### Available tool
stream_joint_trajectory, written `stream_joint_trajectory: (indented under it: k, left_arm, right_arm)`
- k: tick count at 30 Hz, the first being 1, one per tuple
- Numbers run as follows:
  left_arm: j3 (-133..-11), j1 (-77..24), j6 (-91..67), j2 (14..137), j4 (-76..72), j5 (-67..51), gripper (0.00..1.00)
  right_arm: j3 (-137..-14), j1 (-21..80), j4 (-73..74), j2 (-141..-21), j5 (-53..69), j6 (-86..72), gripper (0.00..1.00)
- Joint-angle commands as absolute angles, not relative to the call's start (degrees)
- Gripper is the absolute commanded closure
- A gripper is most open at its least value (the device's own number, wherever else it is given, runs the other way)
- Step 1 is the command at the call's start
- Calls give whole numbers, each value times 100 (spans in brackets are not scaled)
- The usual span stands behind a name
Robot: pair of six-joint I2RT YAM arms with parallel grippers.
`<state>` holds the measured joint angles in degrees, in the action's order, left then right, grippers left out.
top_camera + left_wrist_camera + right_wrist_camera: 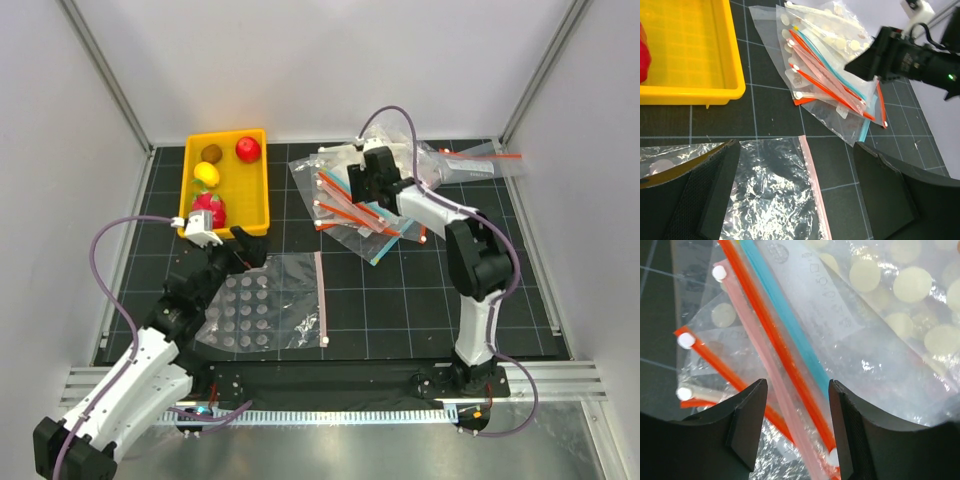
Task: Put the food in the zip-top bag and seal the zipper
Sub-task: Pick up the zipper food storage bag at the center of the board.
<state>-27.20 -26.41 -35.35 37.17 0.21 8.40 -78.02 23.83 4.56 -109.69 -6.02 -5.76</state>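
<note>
The food lies in a yellow tray (255,215): a brown kiwi (211,153), a red ball (248,148), a yellow lemon (206,174) and a pink-red fruit with green leaves (210,208). The zip-top bag is buried in a pile of overlapping bags (365,205). Only its light-blue zipper (785,315) shows clearly, and also runs through the pile in the left wrist view (832,65). My right gripper (797,385) (358,195) hovers open just over the pile, jaws straddling pink and orange strips beside the blue one. My left gripper (795,150) (248,248) is wide open and empty.
A white-dotted bag with a pale pink strip (265,300) lies flat under my left gripper, in front of the tray. Orange-strip bags (825,90) fill the pile. More bags (470,165) spread off the mat at the back right. Frame rails edge the table.
</note>
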Motion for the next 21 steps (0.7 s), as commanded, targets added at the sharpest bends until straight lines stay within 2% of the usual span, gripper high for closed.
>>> stream_joint_trajectory:
  k: [1, 10, 21]
  left_arm:
    - [-2751, -2654, -3595, 3858, -351, 589, 0]
    - [-2743, -2654, -3718, 3894, -404, 326, 0]
    - [-2733, -2654, -3806, 3736, -439, 167, 0]
  right_arm:
    - [-9013, 2355, 1017, -11415, -888, 113, 41]
    - [-10352, 2496, 1634, -12489, -1134, 650, 43]
    - [-10792, 2654, 1555, -13095, -861, 835, 43]
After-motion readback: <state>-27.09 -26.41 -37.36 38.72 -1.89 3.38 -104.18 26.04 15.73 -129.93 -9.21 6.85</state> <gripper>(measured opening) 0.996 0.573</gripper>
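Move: The blue-zip bag's strip runs beneath the right hand's path, its middle about 5 cm ahead, 3 cm left and some 7 cm below that hand. The orange zip lies about 2 cm farther left, and the pink zip roughly 2 cm back and 4 cm left of the blue strip. From the left hand the blue strip is about 24 cm ahead, 18 cm right and 16 cm down. Fingers half open, the right hand reaches forward 6 cm, then goes left and sinks over the blue strip. ##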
